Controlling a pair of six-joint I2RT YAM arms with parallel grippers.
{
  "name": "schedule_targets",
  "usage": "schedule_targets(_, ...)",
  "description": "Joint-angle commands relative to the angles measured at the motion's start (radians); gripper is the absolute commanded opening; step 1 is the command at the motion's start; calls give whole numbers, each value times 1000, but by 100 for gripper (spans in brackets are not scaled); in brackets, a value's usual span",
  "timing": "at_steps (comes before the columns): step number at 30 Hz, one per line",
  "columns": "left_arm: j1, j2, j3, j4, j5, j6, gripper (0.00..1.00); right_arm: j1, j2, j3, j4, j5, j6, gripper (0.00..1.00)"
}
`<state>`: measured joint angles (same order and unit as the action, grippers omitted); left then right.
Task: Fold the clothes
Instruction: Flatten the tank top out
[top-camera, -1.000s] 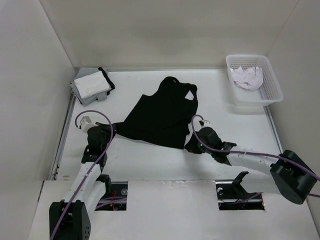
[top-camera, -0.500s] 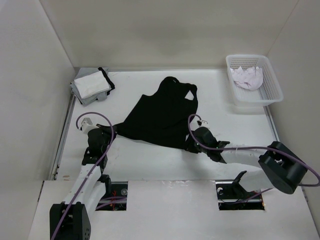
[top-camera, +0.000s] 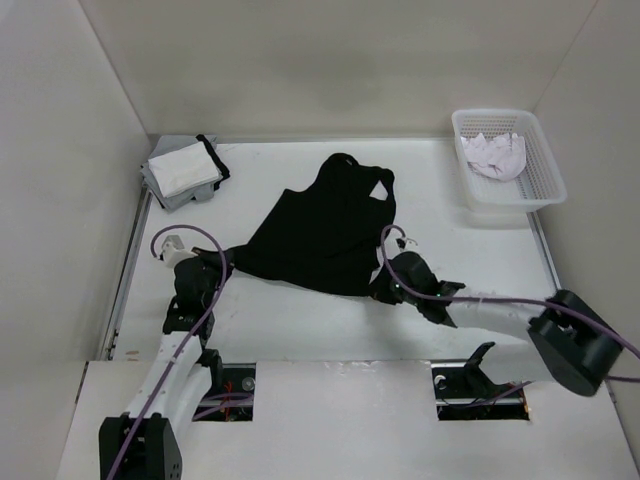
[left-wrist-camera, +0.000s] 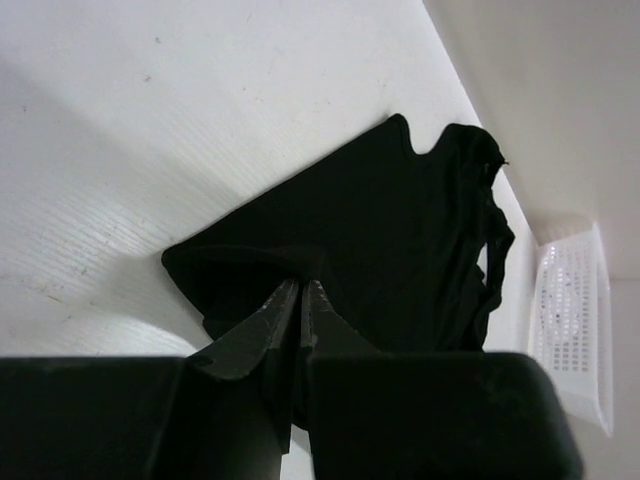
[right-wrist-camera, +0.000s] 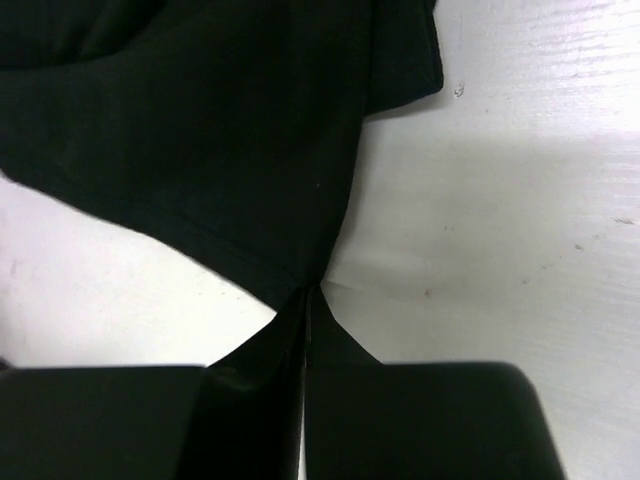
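Observation:
The clothes (top-camera: 325, 225), a black sleeveless tank top, lie spread on the white table with the neck toward the back and the hem nearest me. My left gripper (top-camera: 229, 262) is shut on the hem's left corner. In the left wrist view its jaws (left-wrist-camera: 302, 286) pinch a raised fold of the black fabric (left-wrist-camera: 400, 230). My right gripper (top-camera: 379, 290) sits low at the hem's right corner. In the right wrist view its jaws (right-wrist-camera: 308, 296) meet on the very tip of that corner of the fabric (right-wrist-camera: 220, 140).
A white plastic basket (top-camera: 540, 190) holding a white garment (top-camera: 493, 155) stands at the back right. A grey-and-white stack of garments with black trim (top-camera: 183, 170) lies at the back left. Enclosure walls border the table on three sides.
My right gripper slid in to the hem's right corner and closed from open to shut on it. The left gripper stayed shut on the left corner, barely shifting.

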<state>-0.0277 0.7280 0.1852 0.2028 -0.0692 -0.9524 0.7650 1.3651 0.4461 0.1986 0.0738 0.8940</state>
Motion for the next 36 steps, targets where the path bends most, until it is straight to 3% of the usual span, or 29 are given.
schedule_targets(1,-11,-62,65,0,31,-19,1,-5,-193,16,-36,24,-1,0)
schedule_targets(6,-77,-231,293,-167,19,-40,0,49,-630,216,-443,191,-79,0)
schedule_targets(9,-116,-286,472,-247,-24,-37,0,95,-747,456,-646,305,-157,0)
schedule_targets(14,-142,-292,751,-256,-101,-22,0,239,-703,891,-766,495,-332,0)
schedule_targets(19,-111,-230,1023,-255,-118,27,0,450,-568,1250,-752,655,-510,0)
schedule_targets(21,-108,-202,1085,-255,-118,26,0,536,-500,1362,-720,719,-602,0)
schedule_targets(25,-107,-139,1132,-246,-110,33,0,584,-405,1464,-668,773,-716,0)
schedule_targets(27,-103,-98,1123,-238,-118,38,1,516,-364,1448,-636,747,-736,0)
schedule_targets(29,-102,-30,1094,-223,-106,52,1,341,-318,1409,-636,633,-702,0)
schedule_targets(34,-61,205,990,-143,-46,46,2,-151,-157,1275,-638,73,-428,0)
schedule_targets(36,-28,325,988,-112,-6,2,1,-264,-79,1247,-566,-34,-376,0)
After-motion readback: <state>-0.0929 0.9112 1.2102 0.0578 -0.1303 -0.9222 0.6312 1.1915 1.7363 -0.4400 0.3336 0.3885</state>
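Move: Ahead and to the right of the left hand, the black tank top lies with its middle about 20 cm to the right, 9 cm farther out and some 9 cm lower; the folded pile sits about 23 cm ahead and 12 cm left of that hand. From the right hand, the tank top's middle is roughly 15 cm ahead and 12 cm left, practically level, and the white basket is about 32 cm ahead and 33 cm right. Each hand already holds a hem corner. Whipping the tank top up by its hem, both hands shoot upward 50 to 60 cm while drawing back over the table, the right also swinging outward, fingers tilting up some 60 degrees. Past the top they reverse, throwing the hem forward about 15 to 20 cm and down some 10 cm as the fingers start tipping down again; both keep their pinch on the corners. ##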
